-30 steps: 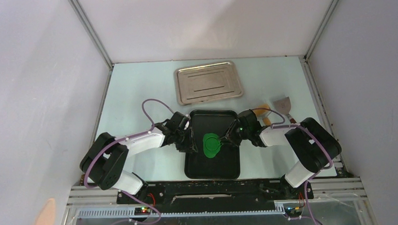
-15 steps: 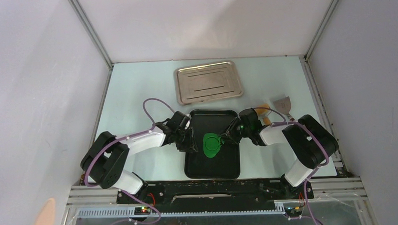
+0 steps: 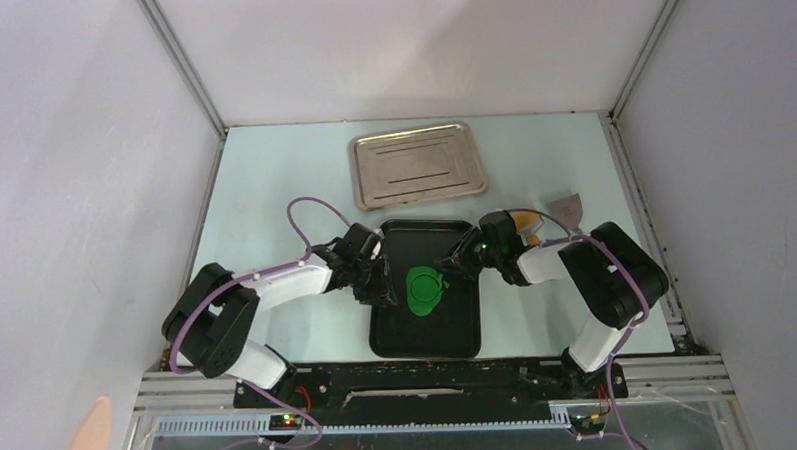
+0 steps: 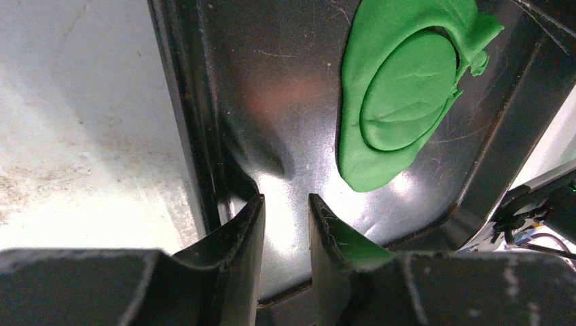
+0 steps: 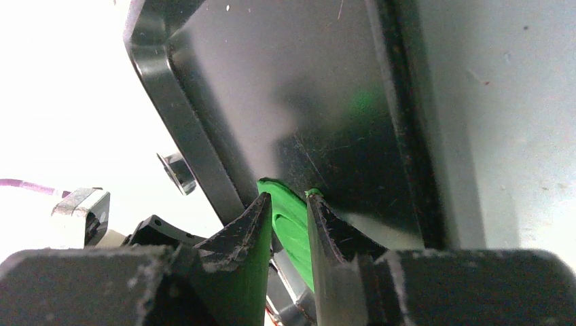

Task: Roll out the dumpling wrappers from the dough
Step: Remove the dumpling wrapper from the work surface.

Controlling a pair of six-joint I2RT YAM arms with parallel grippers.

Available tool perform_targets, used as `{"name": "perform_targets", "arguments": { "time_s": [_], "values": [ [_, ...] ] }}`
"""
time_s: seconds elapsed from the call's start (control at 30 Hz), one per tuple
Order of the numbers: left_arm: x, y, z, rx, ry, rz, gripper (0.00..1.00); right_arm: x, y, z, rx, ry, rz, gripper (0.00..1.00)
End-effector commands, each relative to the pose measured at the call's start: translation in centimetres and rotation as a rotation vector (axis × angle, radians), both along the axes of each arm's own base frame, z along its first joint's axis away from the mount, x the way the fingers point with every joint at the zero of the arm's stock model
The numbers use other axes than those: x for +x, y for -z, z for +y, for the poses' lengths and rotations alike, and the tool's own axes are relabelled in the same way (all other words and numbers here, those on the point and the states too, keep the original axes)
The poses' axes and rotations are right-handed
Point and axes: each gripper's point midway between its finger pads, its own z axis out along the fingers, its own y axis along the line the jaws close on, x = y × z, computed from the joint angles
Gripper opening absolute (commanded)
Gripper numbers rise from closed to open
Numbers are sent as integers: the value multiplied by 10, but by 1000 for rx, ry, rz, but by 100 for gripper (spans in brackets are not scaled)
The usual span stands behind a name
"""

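A flattened oval sheet of green dough (image 3: 423, 290) lies in the middle of the black tray (image 3: 428, 336). A round dumpling wrapper (image 4: 407, 88) is outlined in it, with ragged dough (image 4: 370, 166) around it. My left gripper (image 4: 285, 200) reaches in over the tray's left rim. Its jaws are apart, with only bare tray floor (image 4: 272, 81) between them, short of the dough. My right gripper (image 5: 289, 197) lies low at the sheet's right edge (image 5: 292, 224). Its jaws stand a narrow gap apart, the sheet shows through it, and a green crumb sticks to one fingertip (image 5: 312, 193).
A silver baking tray (image 3: 418, 165) lies at the back of the table. A metal scraper (image 3: 564, 211) and a tan wooden piece (image 3: 524, 221) lie just behind the right arm. White enclosure walls close in the table on both sides and at the back.
My right arm has shifted slightly toward the back along the tray's right side. The left arm and the dough have not visibly moved.
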Motion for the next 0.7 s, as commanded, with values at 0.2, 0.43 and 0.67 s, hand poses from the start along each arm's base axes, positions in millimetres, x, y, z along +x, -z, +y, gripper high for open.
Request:
{"name": "perform_targets", "arguments": {
  "time_s": [0.2, 0.43, 0.67],
  "values": [
    [1, -2, -3, 7, 32, -14, 34, -2, 0, -21, -127, 9, -40, 29],
    [0, -1, -1, 15, 35, -14, 34, -4, -40, -36, -181, 18, -161, 31],
    [1, 0, -1, 12, 33, -15, 34, -38, -35, -14, -89, -58, -86, 32]
  ]
}}
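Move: The cut dumpling wrapper, still in its dough sheet, lies about 4 cm to the left of the right hand and 3 cm back, just 1 cm or so below it. The sheet's ragged nub is nearer, some 2 cm straight back. The black tray's right rim is level with the hand, 6 cm to its right; the roller lies roughly 16 cm right and 8 cm ahead. From the left hand the wrapper is about 3 cm ahead and 6 cm right. Comes free of the dough's ragged right edge: the right hand, fingers slightly parted and holding their gap, slips 2 to 3 cm to the right and then lifts quickly, about 5 cm straight up away from the wrapper. At the top it begins to ease back and left, the wrist having tilted some 10 degrees so the fingers swing a little forward. ##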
